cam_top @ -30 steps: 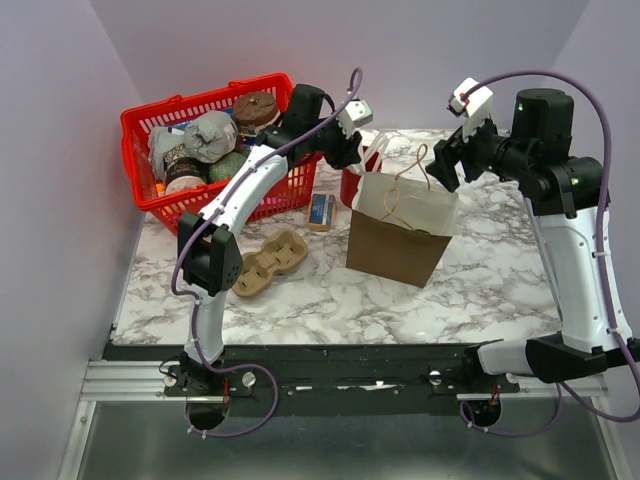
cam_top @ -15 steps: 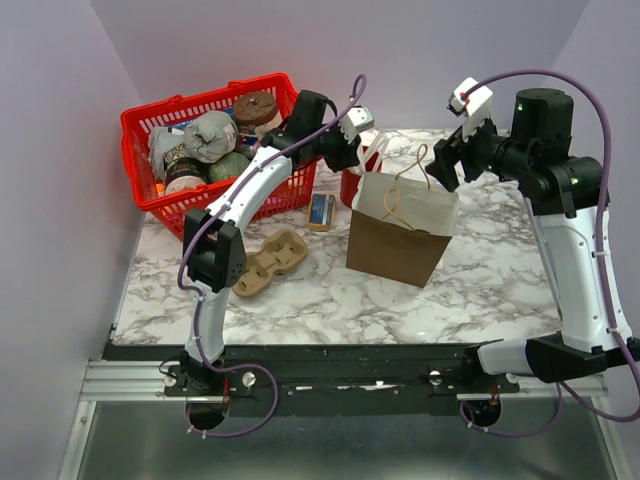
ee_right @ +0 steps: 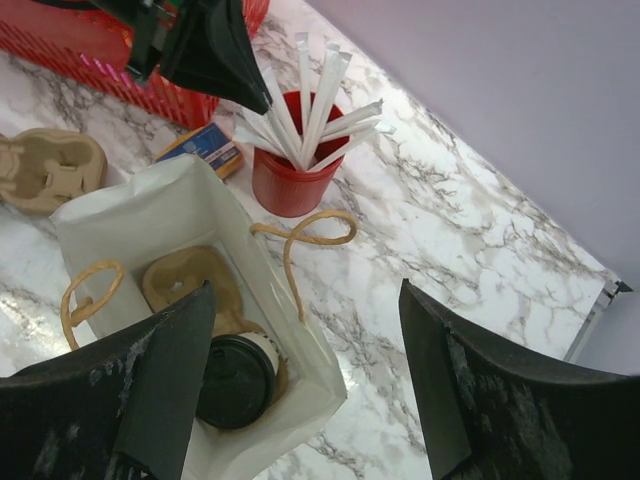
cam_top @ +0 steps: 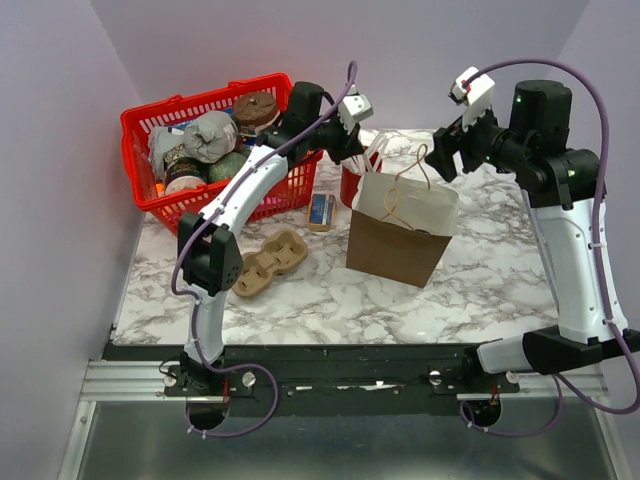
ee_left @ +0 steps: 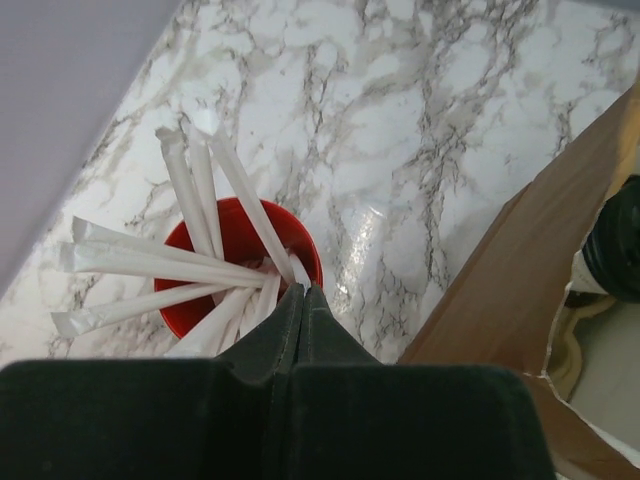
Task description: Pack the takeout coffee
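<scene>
The takeout coffee (ee_right: 238, 378), a cream cup with a black lid, stands in a brown pulp cup carrier (ee_right: 185, 283) inside the open paper bag (cam_top: 400, 228); its lid edge also shows in the left wrist view (ee_left: 615, 240). My right gripper (ee_right: 305, 375) is open and empty, above the bag's right side (cam_top: 440, 160). My left gripper (ee_left: 303, 292) is shut and empty, just above the red cup (ee_left: 240, 262) of wrapped white cutlery, left of the bag (cam_top: 345, 135).
A red basket (cam_top: 150, 115) of wrapped food and tubs stands at the back left. A second pulp carrier (cam_top: 268, 260) and a small blue box (cam_top: 320, 210) lie left of the bag. The bag's rope handles (ee_right: 300, 235) hang over its rim.
My left gripper has shifted slightly up and back by the red cup. My right gripper has risen a little above the bag. The bag has not moved.
</scene>
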Tool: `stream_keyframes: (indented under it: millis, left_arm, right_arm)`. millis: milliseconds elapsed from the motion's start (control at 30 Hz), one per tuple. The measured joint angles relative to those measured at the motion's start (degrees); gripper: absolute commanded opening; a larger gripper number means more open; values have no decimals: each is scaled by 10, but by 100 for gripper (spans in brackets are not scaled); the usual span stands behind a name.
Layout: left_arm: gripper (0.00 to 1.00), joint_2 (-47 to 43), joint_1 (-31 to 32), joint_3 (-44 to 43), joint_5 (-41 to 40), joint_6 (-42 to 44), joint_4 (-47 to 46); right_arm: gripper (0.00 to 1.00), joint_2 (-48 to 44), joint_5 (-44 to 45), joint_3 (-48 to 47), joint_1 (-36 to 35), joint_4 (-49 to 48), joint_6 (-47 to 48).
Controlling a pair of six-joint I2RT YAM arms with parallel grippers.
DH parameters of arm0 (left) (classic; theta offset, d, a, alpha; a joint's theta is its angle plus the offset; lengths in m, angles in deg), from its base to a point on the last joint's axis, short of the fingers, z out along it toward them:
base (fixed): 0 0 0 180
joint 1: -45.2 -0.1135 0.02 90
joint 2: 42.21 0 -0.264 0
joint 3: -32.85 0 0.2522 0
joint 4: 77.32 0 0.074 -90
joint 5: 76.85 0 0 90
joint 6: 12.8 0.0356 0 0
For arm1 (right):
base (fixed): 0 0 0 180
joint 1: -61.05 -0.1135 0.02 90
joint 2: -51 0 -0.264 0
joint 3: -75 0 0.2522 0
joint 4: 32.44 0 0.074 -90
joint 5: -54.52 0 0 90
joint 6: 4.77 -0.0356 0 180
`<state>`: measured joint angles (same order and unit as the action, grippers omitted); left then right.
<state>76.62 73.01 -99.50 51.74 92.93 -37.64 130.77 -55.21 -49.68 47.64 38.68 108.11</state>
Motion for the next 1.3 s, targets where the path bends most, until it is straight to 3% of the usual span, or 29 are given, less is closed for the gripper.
stream_keyframes:
  millis: [200,400,733,1033,1267,1300]
  left_arm:
    - [0,-56,0,0,5,-23,-33]
    - [0,-135,0,-3,10,-38,-53]
    - [0,-272,0,3,48,-38,-33]
    - [0,-372,25,94,81,-19,16]
    - [0,-392,56,171,65,26,93]
    - [8,-392,58,175,59,30,103]
  right_arm:
    - [82,3,34,-19,0,-19,-9]
    - [85,5,148,-24,1,-67,-26]
    - [82,40,278,-52,119,-152,-168]
    - [81,48,291,-62,138,-179,-211]
    - [81,39,284,-49,143,-184,-219]
    - [81,35,280,-43,143,-185,-219]
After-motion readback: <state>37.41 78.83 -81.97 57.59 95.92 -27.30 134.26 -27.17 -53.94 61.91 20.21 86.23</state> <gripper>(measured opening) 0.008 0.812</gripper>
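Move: The left hand is already shut on one straw. The paper bag it is bound for lies about 8 cm back and 12 cm to its right, its middle some 17 cm below. The red cup, where the straw still stands, is roughly 8 cm ahead and 6 cm right, 20 cm down; the blue box is about 4 cm ahead and 5 cm left, on the table. From the right hand the paper bag is around 4 cm ahead, 10 cm left and 31 cm down. Up and back in one fast sweep, the left hand draws the straw out of the red cup, rising about 25 cm with its fingers tilting up to near level, then sinks some 10 cm as they dip again, bringing the straw over the bag's mouth from the back left; grip kept throughout. The empty right hand clears off right, also forward and up, swinging clockwise, still open. ##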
